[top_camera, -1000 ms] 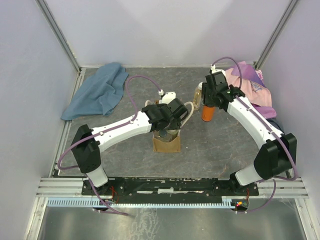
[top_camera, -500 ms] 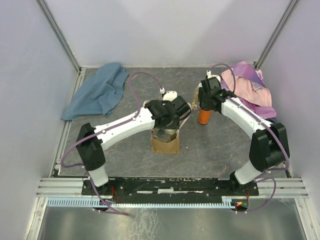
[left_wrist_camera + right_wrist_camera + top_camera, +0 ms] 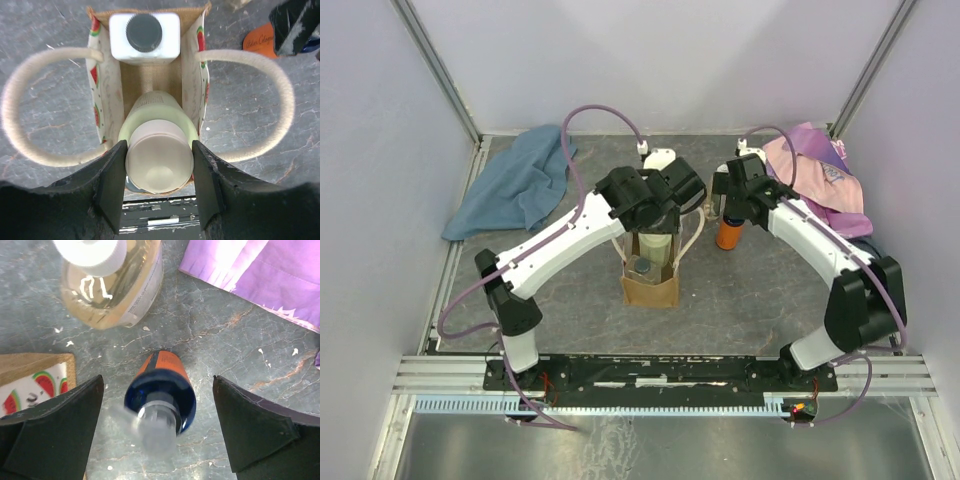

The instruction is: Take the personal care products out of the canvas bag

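Observation:
The canvas bag [image 3: 652, 288] stands at the table's middle, its cream handles [image 3: 35, 90] spread out. My left gripper [image 3: 654, 225] is above it, shut on the cream cap of a pale green bottle [image 3: 159, 162]. The bottle [image 3: 653, 248] is raised partly out of the bag [image 3: 145, 82]. A white rectangular bottle with a dark cap [image 3: 144, 35] is still inside. My right gripper [image 3: 728, 205] is open above the orange bottle with the blue cap [image 3: 729, 235], which stands on the table between my open jaws [image 3: 160, 390].
An amber bottle with a white cap [image 3: 112, 285] stands just behind the orange one. A pink-purple cloth [image 3: 825, 180] lies at the back right and a blue cloth [image 3: 520, 180] at the back left. The walls enclose three sides.
My left gripper has risen and drawn the cream-capped bottle partly out of the bag. My right gripper has moved a little down above the standing orange bottle.

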Controlling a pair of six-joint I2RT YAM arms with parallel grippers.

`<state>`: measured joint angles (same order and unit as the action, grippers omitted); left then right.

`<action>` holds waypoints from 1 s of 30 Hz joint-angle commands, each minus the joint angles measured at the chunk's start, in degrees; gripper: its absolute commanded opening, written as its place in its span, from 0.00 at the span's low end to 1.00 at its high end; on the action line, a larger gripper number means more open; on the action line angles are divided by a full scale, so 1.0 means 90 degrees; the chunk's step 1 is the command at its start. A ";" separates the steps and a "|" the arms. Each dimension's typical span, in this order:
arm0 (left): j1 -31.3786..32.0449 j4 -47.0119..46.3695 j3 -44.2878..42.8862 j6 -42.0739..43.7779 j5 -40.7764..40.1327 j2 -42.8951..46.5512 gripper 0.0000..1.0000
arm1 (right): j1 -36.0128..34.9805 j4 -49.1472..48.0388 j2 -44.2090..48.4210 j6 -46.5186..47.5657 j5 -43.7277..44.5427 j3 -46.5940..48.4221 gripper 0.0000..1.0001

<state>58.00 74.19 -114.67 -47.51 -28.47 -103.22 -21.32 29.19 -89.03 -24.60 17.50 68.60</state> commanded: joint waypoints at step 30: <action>-0.0825 0.0050 -0.2426 0.0748 -0.0018 0.1841 0.03 | -0.0636 0.0095 0.1728 0.0156 -0.3244 -0.0036 0.32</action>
<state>50.96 84.14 -133.03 -42.70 -28.97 -92.31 -26.83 30.57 -73.36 -25.04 -12.40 67.59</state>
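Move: The left hand, gripping the green bottle half out of the bag, has open table about 20 cm left, 5 ahead and 25 below; the bag's middle is 5 cm ahead, 17 below, and the white bottle 10 ahead. From the emptied right hand the bag's right handle is 8 cm back, 10 left and 8 above; the orange bottle stands right beneath, the golden bottle 7 ahead and 5 left. Left hand lifts the green bottle some 15 cm and leftward; right rises, swings left-back, closing around that handle. ##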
